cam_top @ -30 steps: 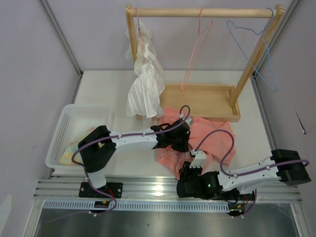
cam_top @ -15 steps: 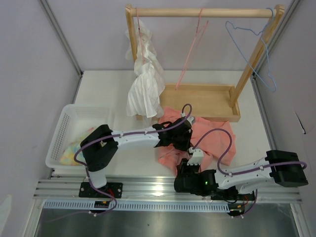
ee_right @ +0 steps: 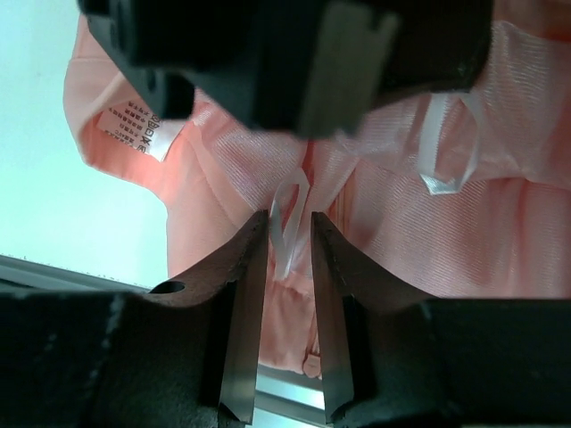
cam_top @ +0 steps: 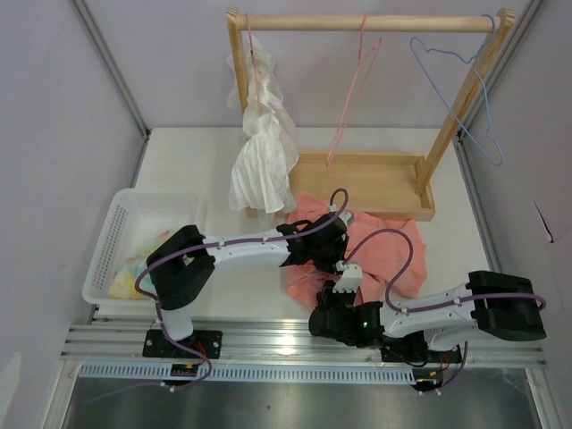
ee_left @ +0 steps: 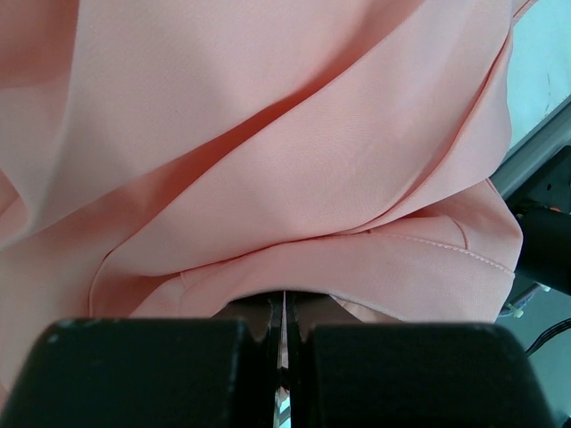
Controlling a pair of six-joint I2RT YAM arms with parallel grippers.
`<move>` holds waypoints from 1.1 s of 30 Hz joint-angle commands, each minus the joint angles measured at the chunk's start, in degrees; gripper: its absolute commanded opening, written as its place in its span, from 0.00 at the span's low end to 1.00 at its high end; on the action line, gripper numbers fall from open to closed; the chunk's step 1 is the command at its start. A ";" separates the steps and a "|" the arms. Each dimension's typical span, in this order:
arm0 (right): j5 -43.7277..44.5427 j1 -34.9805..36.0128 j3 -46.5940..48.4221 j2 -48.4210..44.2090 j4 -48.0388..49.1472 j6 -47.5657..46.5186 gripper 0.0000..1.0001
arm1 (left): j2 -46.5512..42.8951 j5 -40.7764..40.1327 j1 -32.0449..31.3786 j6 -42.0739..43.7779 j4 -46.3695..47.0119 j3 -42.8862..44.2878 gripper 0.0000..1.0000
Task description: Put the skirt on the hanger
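The salmon-pink skirt [cam_top: 380, 246] lies crumpled on the table in front of the wooden rack. My left gripper [cam_top: 329, 252] is shut on a fold of the skirt [ee_left: 294, 152], and fabric drapes over its closed fingertips [ee_left: 284, 308]. My right gripper [cam_top: 344, 281] reaches under that raised edge from the near side. In the right wrist view it [ee_right: 289, 219] is open a narrow way, with a white ribbon loop [ee_right: 287, 207] of the skirt [ee_right: 500, 232] hanging between its fingers. The pink hanger [cam_top: 350, 98] hangs empty from the rod.
A white ruffled garment [cam_top: 261, 147] hangs at the rod's left end and a light-blue hanger [cam_top: 460, 76] at its right. The rack's wooden base tray [cam_top: 366, 183] sits behind the skirt. A white basket [cam_top: 121, 237] holding patterned cloth stands at the left.
My right gripper has slid left and forward under the skirt's near edge, and its jaws have narrowed a little. The left gripper has stayed shut on the fabric. The pink hanger sways slightly.
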 commanded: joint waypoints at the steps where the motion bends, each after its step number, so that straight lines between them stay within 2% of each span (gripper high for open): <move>1: 1.37 -0.71 -0.08 1.87 4.70 -2.33 0.31 | 0.54 1.00 0.46 1.03 0.35 2.23 0.00; 4: 1.02 -0.71 -0.17 3.19 4.70 -1.37 0.27 | 0.45 0.92 0.46 1.03 0.35 2.32 0.00; 8: 1.98 -0.01 0.01 3.37 1.37 1.09 0.08 | 0.45 1.00 0.54 1.03 0.17 2.40 0.00; 11: 3.65 1.39 1.32 1.70 -3.61 3.19 0.00 | -0.16 1.09 0.63 1.38 -0.09 2.49 0.00; 15: 8.38 7.26 6.14 -3.04 -16.80 8.73 0.00 | -2.27 3.02 1.51 2.09 -0.27 2.49 0.00; 16: 9.53 8.59 7.47 -4.35 -23.88 10.57 0.00 | -3.49 5.81 1.77 2.26 -0.01 2.40 0.00; 18: 13.22 12.97 11.49 -8.92 -31.82 17.42 0.00 | -4.64 9.69 3.18 2.88 0.95 2.32 0.00; 19: 14.36 14.13 13.00 -10.42 -40.38 20.32 0.00 | -6.21 12.58 3.70 2.97 1.13 2.32 0.00; 21: 17.36 17.11 17.38 -14.64 -48.61 28.29 0.00 | -7.98 15.75 5.55 2.88 2.62 1.97 0.00; 22: 18.23 17.57 18.89 -15.87 -55.17 29.91 0.00 | -8.94 17.34 6.16 2.53 3.33 1.70 0.00; 23: 19.72 18.00 20.47 -18.23 -57.59 30.80 0.00 | -10.87 21.01 7.39 2.01 4.20 1.70 0.00; 30: 26.85 18.10 34.62 -26.24 -70.95 26.69 0.00 | -20.98 30.62 13.72 -3.70 12.11 2.14 0.00; 33: 29.92 17.40 40.51 -28.96 -70.98 21.95 0.00 | -26.42 31.50 16.45 -5.99 14.22 2.49 0.00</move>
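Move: The skirt's near white hanging loop stands almost between the right hand's open fingertips, about 1 cm ahead and 1 cm below. The second white loop is some 4 cm ahead and 5 cm to the right, level with that hand; the care label lies roughly 4 cm ahead, 9 cm left and 4 cm down. From the left hand, shut on the skirt's waist, the near loop lies about 5 cm back, 4 cm left and 4 cm lower. The near white loop is pinched by the right fingers, which shut on it while sinking about a centimetre. That hand then draws back slightly and climbs fast, some 25 cm, swinging right as its fingers tilt up. The left hand keeps its grip on the waist and follows up about 20 cm, edging left and forward, its fingers swinging some 30 degrees towards level. ##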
